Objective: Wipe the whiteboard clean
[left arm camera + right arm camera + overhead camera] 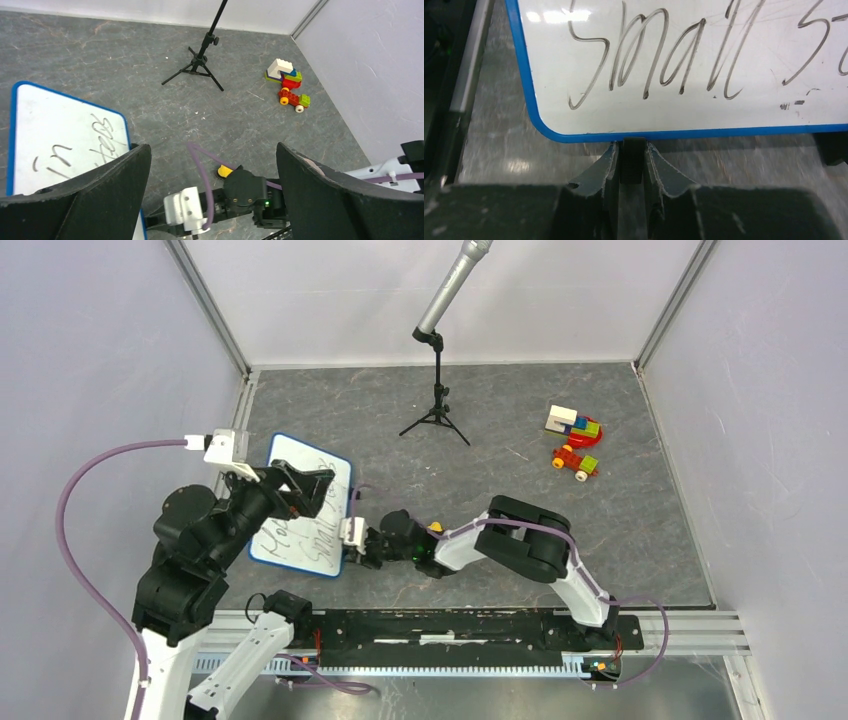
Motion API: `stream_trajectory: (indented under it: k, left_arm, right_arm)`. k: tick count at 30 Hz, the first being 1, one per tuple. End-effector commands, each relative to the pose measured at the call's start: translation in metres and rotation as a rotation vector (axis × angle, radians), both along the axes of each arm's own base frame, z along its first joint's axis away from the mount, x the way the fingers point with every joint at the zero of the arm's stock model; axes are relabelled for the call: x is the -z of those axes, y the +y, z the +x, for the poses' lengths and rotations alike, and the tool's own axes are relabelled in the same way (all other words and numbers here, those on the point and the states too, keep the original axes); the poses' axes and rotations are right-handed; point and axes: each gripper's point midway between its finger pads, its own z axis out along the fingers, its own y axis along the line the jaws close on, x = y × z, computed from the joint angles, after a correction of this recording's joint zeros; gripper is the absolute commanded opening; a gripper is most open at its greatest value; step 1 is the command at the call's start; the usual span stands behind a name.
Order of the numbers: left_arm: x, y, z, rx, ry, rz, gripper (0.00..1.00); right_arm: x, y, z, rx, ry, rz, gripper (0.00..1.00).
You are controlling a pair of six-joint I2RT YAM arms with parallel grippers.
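Note:
The whiteboard (300, 545) lies flat at the table's left; it is white with a blue rim and black handwriting. It also shows in the left wrist view (60, 135) and the right wrist view (684, 50). My left gripper (318, 492) hovers above the board's middle, open and empty, with its jaws wide apart (212, 150). My right gripper (352, 545) is at the board's right edge. In the right wrist view it (632, 150) is shut on a small black clip (632, 167) that sticks out from the blue rim.
A small black tripod stand (437, 410) with a grey tube stands at the back middle. A stack of toy bricks (574, 425) and a toy brick car (575, 462) sit at the back right. Walls enclose the table; a metal rail (450, 625) runs along the near edge.

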Motion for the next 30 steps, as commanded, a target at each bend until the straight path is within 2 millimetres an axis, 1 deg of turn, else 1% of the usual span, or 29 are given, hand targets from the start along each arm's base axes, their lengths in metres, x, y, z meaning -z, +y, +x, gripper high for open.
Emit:
stream_trajectory:
  k: [1, 4, 6, 9, 12, 14, 15, 17, 22, 24, 28, 29, 30]
  left_arm:
    - [-0.001, -0.01, 0.01, 0.012, 0.012, -0.07, 1.0]
    - [0.008, -0.016, 0.019, 0.022, 0.033, -0.068, 1.0]
    - [0.016, -0.019, 0.026, 0.023, 0.047, -0.063, 1.0]
    - [0.034, -0.022, 0.042, 0.012, 0.085, -0.031, 1.0]
    - [0.056, -0.019, 0.062, -0.032, 0.146, 0.025, 1.0]
    - [0.073, -0.009, 0.076, -0.112, 0.188, 0.06, 1.0]
    - [0.083, -0.001, 0.083, -0.169, 0.218, 0.083, 1.0]
    - [0.096, 0.011, 0.091, -0.234, 0.272, 0.106, 1.0]
    - [0.119, 0.027, 0.106, -0.22, 0.349, -0.012, 0.99]
    - [0.129, 0.028, 0.112, -0.22, 0.388, -0.04, 0.99]
    - [0.15, 0.018, 0.124, -0.153, 0.443, -0.154, 1.0]
    - [0.155, 0.026, 0.128, -0.172, 0.458, -0.174, 1.0]
    - [0.159, 0.027, 0.132, -0.174, 0.466, -0.182, 1.0]
  right_arm:
    - [-0.014, -0.038, 0.012, 0.07, -0.002, 0.025, 0.03]
    - [-0.008, -0.064, 0.007, 0.068, 0.035, 0.011, 0.03]
    - [-0.004, -0.082, -0.001, 0.052, 0.067, 0.009, 0.04]
    - [-0.002, -0.105, -0.011, 0.041, 0.134, 0.022, 0.04]
    - [-0.001, -0.127, -0.015, 0.072, 0.156, 0.022, 0.05]
    - [0.001, -0.138, -0.019, 0.081, 0.161, 0.007, 0.05]
    - [0.001, -0.141, -0.021, 0.084, 0.167, 0.006, 0.05]
    - [0.001, -0.147, -0.024, 0.093, 0.182, 0.011, 0.05]
    - [0.002, -0.157, -0.033, 0.101, 0.224, 0.015, 0.05]
    - [0.002, -0.16, -0.034, 0.108, 0.228, 0.016, 0.05]
    - [0.0, -0.161, -0.033, 0.131, 0.254, 0.024, 0.05]
    - [-0.001, -0.161, -0.033, 0.135, 0.262, 0.027, 0.08]
    - [0.0, -0.16, -0.032, 0.143, 0.272, 0.025, 0.11]
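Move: The right hand, low at the table, already has the whiteboard's near black foot in its fingers; the board's middle lies about 12 cm ahead of it, 10 cm left and some 5 cm higher. The other black foot is roughly 14 cm straight ahead, and the yellow eraser some 20 cm right and 4 cm ahead. From the empty left hand the board's middle is about 9 cm ahead, 6 cm left and 30 cm below. Rightward along the table, quick at first and then easing off, the right hand drags the whiteboard by its near foot some 15 cm towards the yellow eraser, drifting a little back, keeping its pinch and rolling about 10 degrees. Meanwhile the wide-open left hand sinks about 16 cm and reaches some 11 cm forward, late also swinging left, its fingers tipping down roughly 25 degrees; it comes closer to the board. ##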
